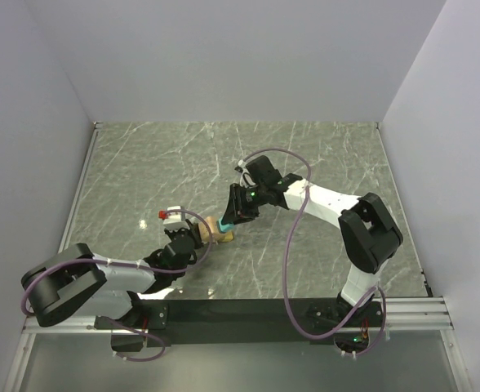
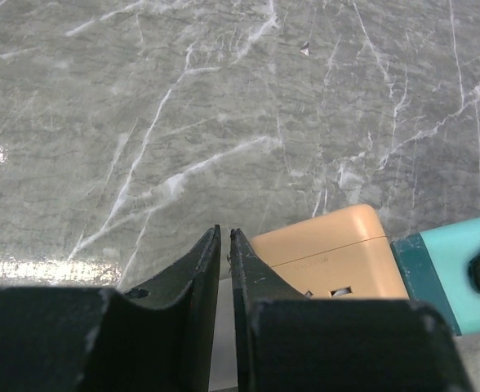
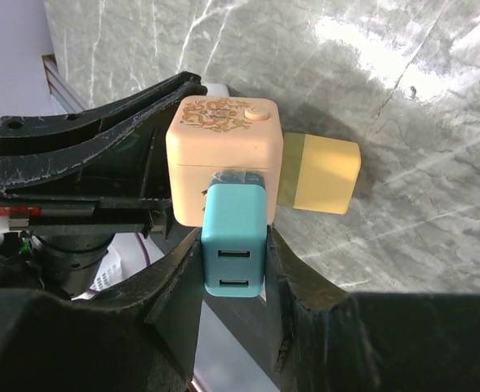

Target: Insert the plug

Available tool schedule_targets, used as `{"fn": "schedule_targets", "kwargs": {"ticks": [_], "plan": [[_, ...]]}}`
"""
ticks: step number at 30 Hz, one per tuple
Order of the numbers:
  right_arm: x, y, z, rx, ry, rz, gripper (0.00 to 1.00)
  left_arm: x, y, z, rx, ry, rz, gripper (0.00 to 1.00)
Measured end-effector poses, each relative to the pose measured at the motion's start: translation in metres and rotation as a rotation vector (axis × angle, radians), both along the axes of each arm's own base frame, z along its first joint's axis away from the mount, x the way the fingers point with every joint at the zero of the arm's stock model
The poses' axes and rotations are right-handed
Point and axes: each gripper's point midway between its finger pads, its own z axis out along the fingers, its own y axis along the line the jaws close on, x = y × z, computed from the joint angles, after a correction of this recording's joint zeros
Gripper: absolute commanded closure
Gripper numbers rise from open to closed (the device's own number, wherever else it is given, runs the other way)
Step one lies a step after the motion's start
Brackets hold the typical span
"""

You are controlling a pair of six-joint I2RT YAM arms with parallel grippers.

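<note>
A peach socket cube (image 3: 224, 151) is held up above the marble table (image 1: 142, 171). It also shows in the top view (image 1: 216, 224) and in the left wrist view (image 2: 330, 253). My right gripper (image 3: 233, 233) is shut on a teal plug (image 3: 233, 241), whose front end is pressed against the cube's face. The plug (image 2: 448, 273) touches the cube's side in the left wrist view. My left gripper (image 2: 225, 233) is at the cube's other side. Its jaws stand almost together with a thin white piece between them, and the cube lies just outside the right finger.
A yellow block with an olive band (image 3: 320, 173) sticks out of the cube's side, seen too in the top view (image 1: 227, 238). A red and white part (image 1: 168, 214) sits on the left wrist. Grey walls enclose the table (image 1: 322, 147) on three sides.
</note>
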Motion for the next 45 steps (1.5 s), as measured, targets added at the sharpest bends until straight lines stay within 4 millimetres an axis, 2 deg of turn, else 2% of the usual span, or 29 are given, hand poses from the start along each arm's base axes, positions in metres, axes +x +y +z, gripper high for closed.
{"fn": "schedule_targets", "kwargs": {"ticks": [10,13,14,17,20,23,26,29,31,34,35,36,37,41,44,45], "plan": [[0.000,0.000,0.000,0.003,-0.010,-0.006,1.00,0.000,0.001,0.000,0.004,-0.001,0.001,0.81],[0.001,0.000,0.001,0.002,-0.015,-0.004,1.00,-0.001,0.003,0.000,0.014,0.002,0.006,0.71],[0.001,0.000,0.001,0.002,-0.018,-0.003,1.00,-0.001,0.004,0.000,0.021,0.005,0.008,0.61],[0.001,-0.002,0.001,-0.001,-0.029,-0.006,1.00,-0.003,0.012,-0.002,0.065,0.013,0.022,0.43],[0.001,-0.007,0.002,-0.008,-0.039,-0.017,1.00,-0.005,0.016,-0.001,0.094,0.022,0.020,0.34],[0.006,-0.015,0.002,-0.011,-0.049,-0.040,1.00,-0.006,0.012,0.003,0.104,0.025,-0.002,0.32],[0.016,-0.025,0.003,-0.010,-0.083,-0.079,1.00,-0.007,0.000,0.019,0.064,0.001,-0.038,0.31],[0.023,-0.028,0.003,-0.004,-0.114,-0.096,1.00,-0.008,-0.024,0.056,-0.043,-0.063,-0.106,0.30],[0.025,-0.030,0.003,-0.005,-0.132,-0.104,1.00,-0.009,-0.028,0.074,-0.091,-0.100,-0.118,0.31],[0.032,-0.034,0.004,-0.012,-0.161,-0.128,1.00,-0.010,-0.024,0.089,-0.118,-0.132,-0.115,0.30],[0.035,-0.036,0.004,-0.015,-0.174,-0.139,0.97,-0.011,-0.022,0.092,-0.120,-0.138,-0.111,0.30],[0.039,-0.038,0.004,-0.020,-0.185,-0.152,0.94,-0.011,-0.020,0.095,-0.125,-0.143,-0.107,0.30],[0.042,-0.040,0.005,-0.024,-0.196,-0.163,0.85,-0.012,-0.018,0.098,-0.128,-0.148,-0.103,0.29],[0.051,-0.043,0.005,-0.035,-0.227,-0.189,0.68,-0.015,-0.009,0.112,-0.155,-0.175,-0.087,0.29],[0.054,-0.043,0.005,-0.036,-0.244,-0.193,0.65,-0.017,-0.003,0.118,-0.169,-0.186,-0.075,0.29],[0.054,-0.044,0.005,-0.038,-0.248,-0.196,0.67,-0.017,-0.001,0.119,-0.169,-0.187,-0.069,0.29]]}}
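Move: The orange cube's middle is about 3 cm right of the left hand, 1 cm ahead and 1 cm lower, its left side at the nearly shut fingers; the white block sits under that hand, roughly 2 cm down, 1 cm left and 1 cm back. From the right hand, already holding the teal plug against the cube, the cube is some 5 cm left, level ahead and 3 cm down; the yellow block is about 6 cm below, 1 cm left and 1 cm ahead. Spreading its fingers wide, the left hand first shifts a bit over 1 cm left, then rises off the cube and white block about 12 cm, swinging right and returning on the way, tips tilting up some 10 degrees. The right hand keeps its pinch on the teal plug, waits, then travels forward and right at nearly constant height, turning clockwise and tilting upward. ##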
